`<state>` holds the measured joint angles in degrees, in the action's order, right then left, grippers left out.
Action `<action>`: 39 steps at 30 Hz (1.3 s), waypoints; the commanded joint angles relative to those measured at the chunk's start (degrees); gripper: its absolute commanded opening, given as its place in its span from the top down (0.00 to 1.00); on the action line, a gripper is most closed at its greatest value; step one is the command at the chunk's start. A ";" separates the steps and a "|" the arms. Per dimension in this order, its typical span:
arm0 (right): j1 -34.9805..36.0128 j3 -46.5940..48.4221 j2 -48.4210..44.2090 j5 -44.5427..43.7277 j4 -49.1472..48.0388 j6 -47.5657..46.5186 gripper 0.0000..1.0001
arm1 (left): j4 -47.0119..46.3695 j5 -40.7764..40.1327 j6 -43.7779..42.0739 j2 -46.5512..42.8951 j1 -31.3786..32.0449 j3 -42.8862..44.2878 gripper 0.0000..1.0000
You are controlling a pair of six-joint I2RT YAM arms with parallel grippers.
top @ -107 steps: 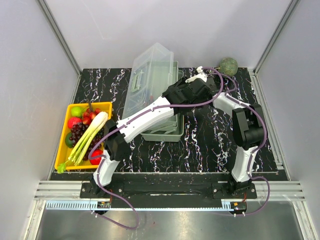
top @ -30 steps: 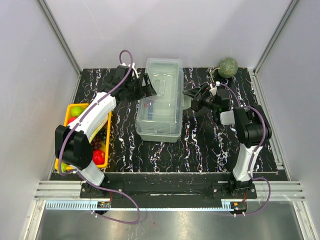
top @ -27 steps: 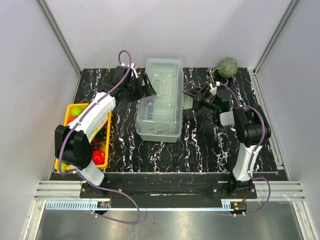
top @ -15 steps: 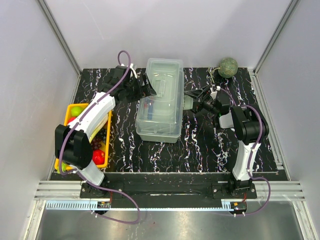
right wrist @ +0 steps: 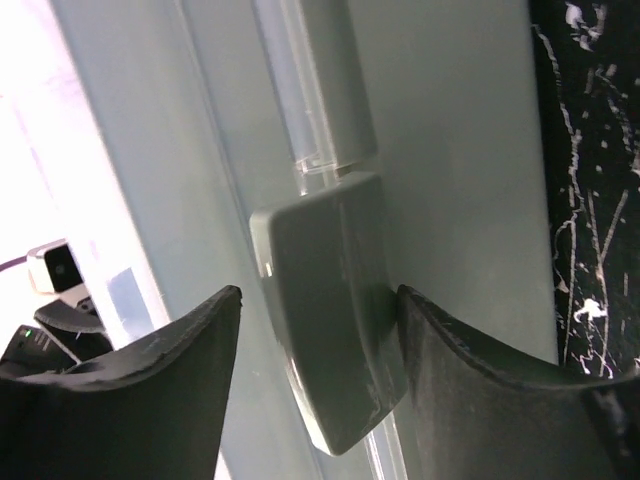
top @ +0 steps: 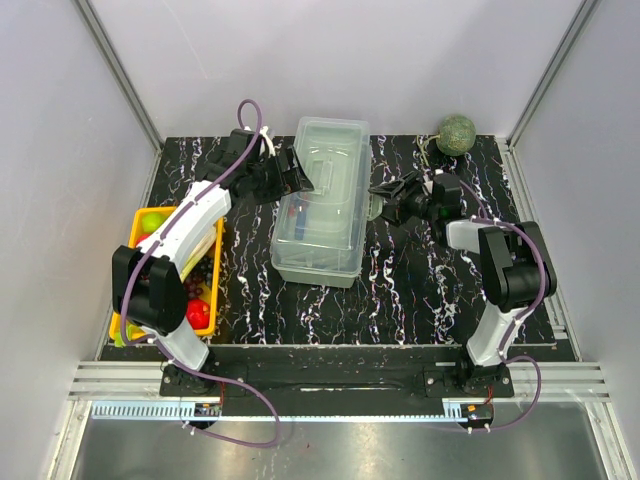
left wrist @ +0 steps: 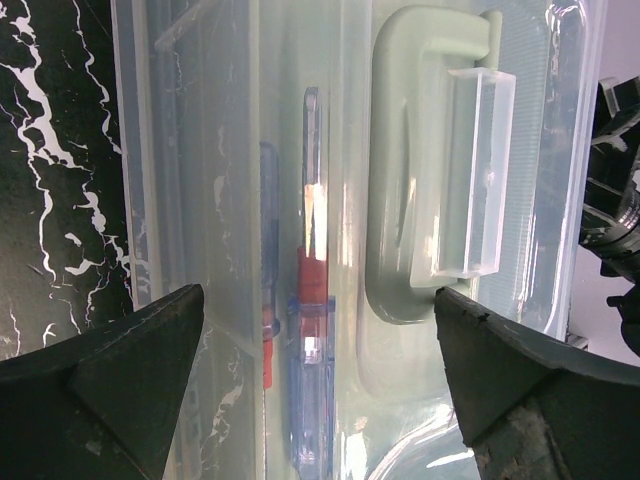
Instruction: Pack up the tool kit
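The tool kit (top: 318, 205) is a pale grey-green box standing mid-table with its translucent lid down. In the left wrist view I see the lid's handle (left wrist: 425, 190) and red and blue tools (left wrist: 310, 300) through the lid. My left gripper (top: 300, 178) hovers over the lid's left side, open and holding nothing (left wrist: 318, 400). My right gripper (top: 376, 203) is at the box's right wall. There its jaws straddle a grey latch (right wrist: 345, 290). The right finger (right wrist: 470, 380) touches the latch and the left finger (right wrist: 150, 390) stands apart from it.
A yellow tray (top: 122, 290) of fruit and vegetables lies at the table's left edge, beside the left arm. A green round fruit (top: 457, 132) rests in the back right corner. Grey walls and metal rails enclose the black marbled table (top: 400, 290).
The lid, which stood open earlier, is down, and the left arm has moved to the box's left. The right gripper has moved in against the box, its jaws narrowing round the latch.
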<state>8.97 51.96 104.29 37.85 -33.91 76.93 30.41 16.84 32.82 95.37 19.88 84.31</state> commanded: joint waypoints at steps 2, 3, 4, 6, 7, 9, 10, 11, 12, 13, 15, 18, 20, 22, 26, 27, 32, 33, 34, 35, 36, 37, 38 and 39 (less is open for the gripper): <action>3.15 5.78 -4.18 5.75 1.82 0.86 0.38 | 2.46 5.31 0.23 3.33 1.30 -0.20 0.01; 3.16 6.04 -4.44 5.05 3.57 0.51 0.39 | 2.46 5.39 0.14 3.50 1.30 -0.20 0.01; 3.24 6.39 -5.06 4.35 5.07 -0.36 0.40 | 2.46 5.48 0.23 3.50 1.22 -0.11 0.01; 3.24 7.53 -6.29 2.86 10.59 -3.17 0.41 | 2.46 5.75 0.31 3.59 1.30 -0.20 0.01; 3.24 8.06 -6.90 1.98 13.06 -4.40 0.41 | 2.46 5.66 0.32 3.59 1.30 -0.29 0.01; 3.33 9.46 -7.96 1.18 17.89 -6.69 0.40 | 2.46 5.49 0.23 3.68 1.30 -0.38 0.01; 3.42 10.25 -8.48 0.74 20.00 -7.57 0.39 | 2.46 5.66 0.40 3.68 1.39 -0.38 0.01; 3.42 10.78 -8.92 0.48 21.59 -8.28 0.37 | 2.46 5.49 0.40 3.77 1.39 -0.46 0.01; 3.51 11.49 -9.10 0.30 23.09 -8.98 0.37 | 2.46 5.40 0.32 3.85 1.39 -0.47 0.01; 3.60 12.36 -9.19 0.04 24.67 -9.60 0.37 | 2.46 5.48 0.32 4.03 1.30 -0.47 0.01; 3.77 13.07 -8.93 0.30 25.82 -9.95 0.37 | 2.46 5.40 0.40 4.12 1.39 -0.47 0.01; 3.95 11.85 -8.40 1.79 21.28 -7.59 0.40 | 2.28 5.75 0.23 4.47 1.48 -0.29 0.01; 4.12 10.97 -7.88 3.19 17.32 -5.48 0.41 | 2.11 6.27 0.14 4.47 1.48 -0.38 0.02; 4.39 10.88 -7.61 3.02 17.21 -5.56 0.42 | 1.84 6.36 0.05 4.56 1.48 -0.46 0.03; 4.39 10.00 -6.82 2.76 17.56 -5.73 0.46 | 1.75 6.54 0.05 4.65 1.57 -0.46 0.04; 4.39 9.74 -6.56 2.50 18.00 -6.00 0.47 | 1.75 6.45 0.05 4.65 1.48 -0.38 0.04; 4.39 7.10 -5.77 1.18 18.27 -6.26 0.58 | 1.75 6.28 -0.12 4.65 1.57 -0.47 0.05; 4.39 6.92 -6.11 0.48 18.88 -6.61 0.60 | 1.75 6.19 -0.21 4.56 1.57 -0.47 0.05; 4.47 7.44 -7.07 -0.22 21.32 -7.74 0.64 | 1.75 6.01 -0.38 4.30 1.57 -0.20 0.05; 4.30 8.93 -8.21 -1.88 25.61 -10.45 0.66 | 2.19 5.66 -0.47 4.21 1.57 0.15 0.05; 4.13 11.81 -9.97 -4.86 30.78 -14.66 0.66 | 2.72 5.40 -0.91 4.12 1.48 0.85 0.05; 4.04 15.06 -12.07 -7.58 37.53 -18.27 0.67 | 3.16 5.05 -1.35 3.95 1.57 1.46 0.05; 3.77 17.62 -12.96 -10.13 41.26 -21.61 0.66 | 3.60 4.61 -1.70 3.86 1.48 2.16 0.04; 3.16 20.08 -13.84 -11.55 44.51 -23.82 0.66 | 3.86 4.34 -2.05 3.42 1.48 2.69 0.05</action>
<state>11.09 62.15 97.27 32.95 -4.58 65.69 30.65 18.83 32.51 96.40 19.11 85.25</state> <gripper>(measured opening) 0.337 0.962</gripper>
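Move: The closed toolbox's latch sticks out between the right hand's open fingertips, its middle about 2 cm to the left and level in reach and height. The lid handle lies some 15 cm left of that hand, 6 cm ahead and 6 cm higher; the melon is 18 cm right, 17 cm ahead and 5 cm lower. From the left hand, waiting at the lid handle, the latch is about 17 cm right, 8 cm back and 7 cm below. The right hand dips slightly at the latch, rises about 4 cm, then eases down and back, its fingers narrowing. ##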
